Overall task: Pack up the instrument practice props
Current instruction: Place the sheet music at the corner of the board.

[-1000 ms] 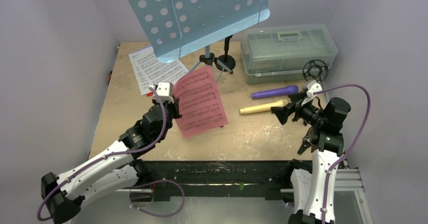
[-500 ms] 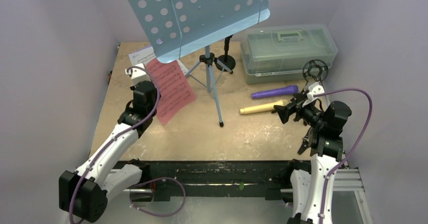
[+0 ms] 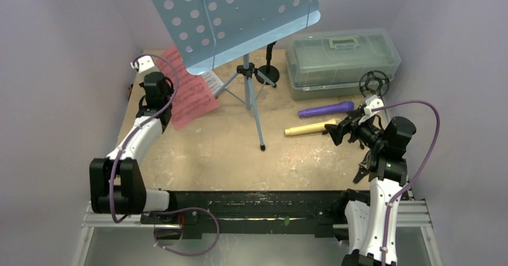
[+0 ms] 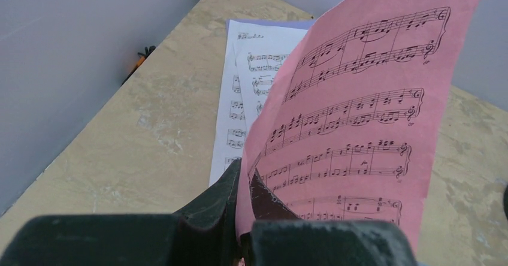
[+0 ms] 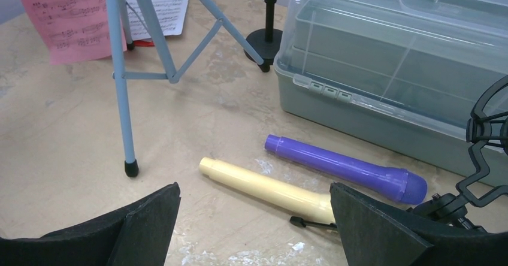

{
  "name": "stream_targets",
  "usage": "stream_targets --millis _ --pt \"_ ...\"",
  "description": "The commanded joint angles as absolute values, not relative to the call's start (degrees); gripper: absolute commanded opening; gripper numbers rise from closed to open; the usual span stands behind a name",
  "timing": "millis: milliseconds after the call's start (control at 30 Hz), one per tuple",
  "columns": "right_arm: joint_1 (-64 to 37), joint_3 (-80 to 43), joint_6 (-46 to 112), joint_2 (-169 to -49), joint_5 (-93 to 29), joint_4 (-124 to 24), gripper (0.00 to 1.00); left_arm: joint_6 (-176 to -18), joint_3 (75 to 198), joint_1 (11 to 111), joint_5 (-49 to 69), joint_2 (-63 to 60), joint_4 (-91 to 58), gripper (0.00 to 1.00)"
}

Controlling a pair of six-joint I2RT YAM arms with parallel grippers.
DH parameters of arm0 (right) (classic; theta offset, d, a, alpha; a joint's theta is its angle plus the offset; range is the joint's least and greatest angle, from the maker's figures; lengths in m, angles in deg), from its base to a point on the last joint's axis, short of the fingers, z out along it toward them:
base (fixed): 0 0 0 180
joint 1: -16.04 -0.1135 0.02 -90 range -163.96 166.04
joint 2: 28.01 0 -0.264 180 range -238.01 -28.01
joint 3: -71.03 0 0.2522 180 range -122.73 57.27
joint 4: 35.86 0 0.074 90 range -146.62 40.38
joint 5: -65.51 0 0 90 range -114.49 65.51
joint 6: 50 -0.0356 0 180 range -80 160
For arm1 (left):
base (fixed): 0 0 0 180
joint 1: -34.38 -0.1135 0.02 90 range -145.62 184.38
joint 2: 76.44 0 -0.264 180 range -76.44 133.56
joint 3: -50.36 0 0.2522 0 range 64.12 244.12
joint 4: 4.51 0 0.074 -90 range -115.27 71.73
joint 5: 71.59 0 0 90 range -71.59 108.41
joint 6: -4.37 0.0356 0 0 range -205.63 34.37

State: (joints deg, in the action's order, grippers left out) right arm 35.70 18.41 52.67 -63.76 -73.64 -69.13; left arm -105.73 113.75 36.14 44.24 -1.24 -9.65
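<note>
My left gripper [image 4: 245,185] is shut on the lower edge of a pink sheet of printed music [image 4: 359,116], held up over the white sheet music [image 4: 251,68] at the table's back left. From above, the pink sheet [image 3: 189,92] hangs beside the left gripper [image 3: 163,101], partly under the light-blue perforated music rest [image 3: 239,14] on its tripod legs [image 5: 120,68]. My right gripper [image 5: 254,218] stands open just short of the cream microphone [image 5: 269,188], with the purple microphone [image 5: 344,167] behind it. One black mic holder [image 5: 266,38] stands by the box; a second, round one [image 5: 488,152] is at the right.
A translucent grey-green box with a handle [image 3: 341,59] sits shut at the back right. A tripod foot [image 5: 130,169] rests left of the cream microphone. A thin red strip [image 5: 142,42] shows under the white sheets. Walls close in on both sides.
My left arm has swung the pink sheet from the middle of the table to the back left, over the white sheets. The right arm has stayed still and open.
</note>
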Motion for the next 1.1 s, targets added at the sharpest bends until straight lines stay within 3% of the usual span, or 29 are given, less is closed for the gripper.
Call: stream_targets --millis 0,467,933,967,1000,1067 --pt "35.8 18.5 52.9 -64.4 -73.8 -67.1 0.99 -104.1 118.4 34.4 41.2 5.2 -4.5 0.00" --pt "35.9 19.2 53.2 -64.4 -73.9 -66.3 0.99 -103.5 129.0 31.5 42.2 20.9 -4.6 0.00" --pt "35.9 19.2 53.3 -63.6 -74.6 -66.6 0.99 -106.2 149.8 31.0 47.7 38.0 -22.9 0.00" --pt "35.9 19.2 53.3 -63.6 -74.6 -66.6 0.99 -107.2 151.0 30.9 48.4 38.9 -24.5 0.03" --pt "35.9 19.2 53.4 -63.5 -74.7 -66.7 0.99 -108.4 152.7 30.8 50.0 39.8 -26.6 0.14" --pt "35.9 19.3 53.4 -63.3 -74.8 -66.6 0.99 -111.9 156.9 30.8 55.0 41.3 -33.0 0.50"
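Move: The left hand still pinches the pink sheet. The stack of sheet music it is bound for has its middle roughly 8 cm ahead, 5 cm to the right and 17 cm below. The music stand's left foot is some 2 cm back and 16 cm to the right, and an orange-black clip at the table's edge sits about 6 cm ahead and 14 cm to the left. From the right hand the stack lies roughly 25 cm ahead and 55 cm to the left. Forward and down goes the left hand, drifting some 5 cm left along the stack's left side and drawing the pink sheet over the pile. It sinks first, runs level for about 12 cm of forward reach in all, then dips again as the fingers tip down nearly 20 degrees and part about a quarter to let the sheet go. ##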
